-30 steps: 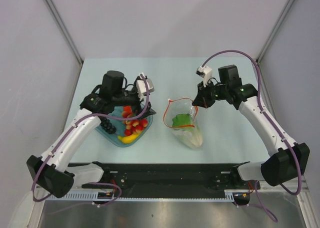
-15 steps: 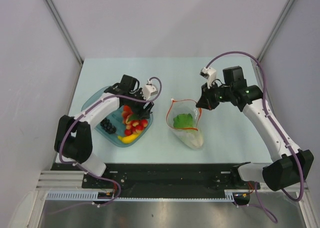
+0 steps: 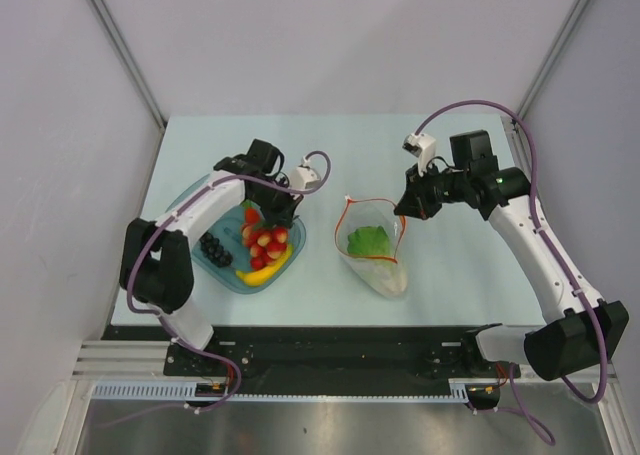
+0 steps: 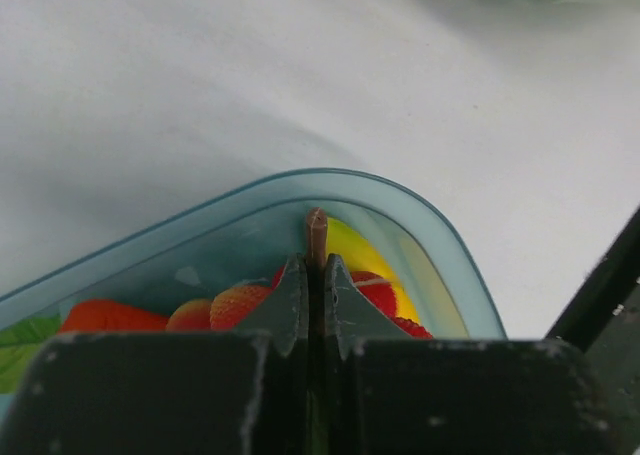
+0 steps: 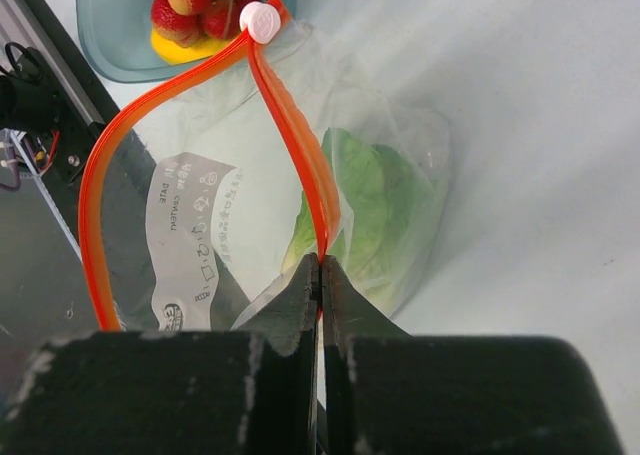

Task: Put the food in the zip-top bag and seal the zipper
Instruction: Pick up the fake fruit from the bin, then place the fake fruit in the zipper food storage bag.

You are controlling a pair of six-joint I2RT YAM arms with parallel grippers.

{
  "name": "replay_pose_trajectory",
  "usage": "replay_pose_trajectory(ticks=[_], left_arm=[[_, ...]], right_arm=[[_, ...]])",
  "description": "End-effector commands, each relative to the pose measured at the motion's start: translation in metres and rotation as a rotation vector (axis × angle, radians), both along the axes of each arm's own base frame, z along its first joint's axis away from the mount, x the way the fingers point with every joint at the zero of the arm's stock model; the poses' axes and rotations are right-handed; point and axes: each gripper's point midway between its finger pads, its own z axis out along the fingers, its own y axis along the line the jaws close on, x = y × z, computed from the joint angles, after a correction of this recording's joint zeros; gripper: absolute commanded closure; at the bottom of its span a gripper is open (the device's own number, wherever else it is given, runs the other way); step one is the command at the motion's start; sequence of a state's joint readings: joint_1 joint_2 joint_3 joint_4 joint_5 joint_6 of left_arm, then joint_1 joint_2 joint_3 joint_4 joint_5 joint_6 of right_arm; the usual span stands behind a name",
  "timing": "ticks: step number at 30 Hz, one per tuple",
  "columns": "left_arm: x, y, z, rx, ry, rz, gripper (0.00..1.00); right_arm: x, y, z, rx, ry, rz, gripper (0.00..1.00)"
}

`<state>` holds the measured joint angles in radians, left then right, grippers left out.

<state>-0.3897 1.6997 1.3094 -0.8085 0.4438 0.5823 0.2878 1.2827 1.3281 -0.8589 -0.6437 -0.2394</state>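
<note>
The clear zip-top bag point(image 3: 375, 260) lies mid-table with its mouth held open and the green-white cabbage point(image 3: 368, 242) inside. My right gripper point(image 3: 402, 215) is shut on the red-orange zipper point(image 5: 300, 135) at the mouth's right side, and the white slider point(image 5: 262, 20) sits at the far end. My left gripper point(image 3: 281, 210) is down in the teal bowl point(image 3: 205, 267), shut on a thin brown stem point(image 4: 317, 230) rising from the red berry cluster point(image 3: 268, 241). The grape bunch point(image 3: 212, 248), banana point(image 3: 262, 271) and pepper point(image 3: 250, 215) lie in the bowl.
The bowl's rim point(image 4: 400, 190) curves just beyond the left fingertips. The black rail point(image 3: 330, 345) with both arm bases runs along the table's near edge. Grey walls stand close on both sides of the table.
My left gripper has gone from wide open to shut on the stem and has settled at the bowl's right side. My right gripper still holds the zipper, shifted slightly.
</note>
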Motion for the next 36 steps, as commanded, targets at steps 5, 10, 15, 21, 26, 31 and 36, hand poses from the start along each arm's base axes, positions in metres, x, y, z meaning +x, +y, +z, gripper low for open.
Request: replay_pose_trajectory(ticks=[5,10,15,21,26,31,36], left_arm=[[-0.007,-0.022,0.163,-0.277,-0.253,-0.048,1.00],[-0.025,-0.048,0.256,-0.493,-0.301,-0.083,1.00],[-0.050,-0.083,0.356,-0.733,-0.436,-0.170,1.00],[-0.083,-0.129,0.371,-0.885,-0.347,-0.272,1.00],[-0.107,-0.161,0.333,-0.945,-0.236,-0.346,1.00],[-0.115,-0.180,0.301,-0.990,-0.191,-0.387,1.00],[-0.103,-0.181,0.262,-0.940,-0.208,-0.340,1.00]], right_arm=[[-0.012,0.005,0.009,0.057,-0.007,0.038,1.00],[-0.014,0.006,0.009,0.061,-0.001,0.051,1.00],[-0.016,0.009,0.008,0.075,0.013,0.062,1.00],[-0.018,0.013,0.010,0.094,0.021,0.084,1.00],[-0.022,0.013,0.011,0.100,0.023,0.103,1.00],[-0.023,0.013,0.012,0.106,0.028,0.110,1.00],[-0.025,0.013,0.012,0.111,0.032,0.119,1.00]])
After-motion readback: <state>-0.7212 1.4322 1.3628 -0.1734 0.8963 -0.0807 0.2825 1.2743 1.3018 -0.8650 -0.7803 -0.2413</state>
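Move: The left hand already has the fake fruit bunch by its stem, low over the bin; the bag's mouth lies about 19 cm to its right, 7 cm back and 7 cm higher, the lettuce some 7 cm under that mouth. The banana is about 7 cm back, 5 cm left and 6 cm below. The right hand still pinches the rim, the mouth's middle 6 cm left, 3 cm back and 4 cm below it. Left keeps the stem pinched, lifting some 35 cm, swinging right and back to the bag, then lowering 12 cm. ##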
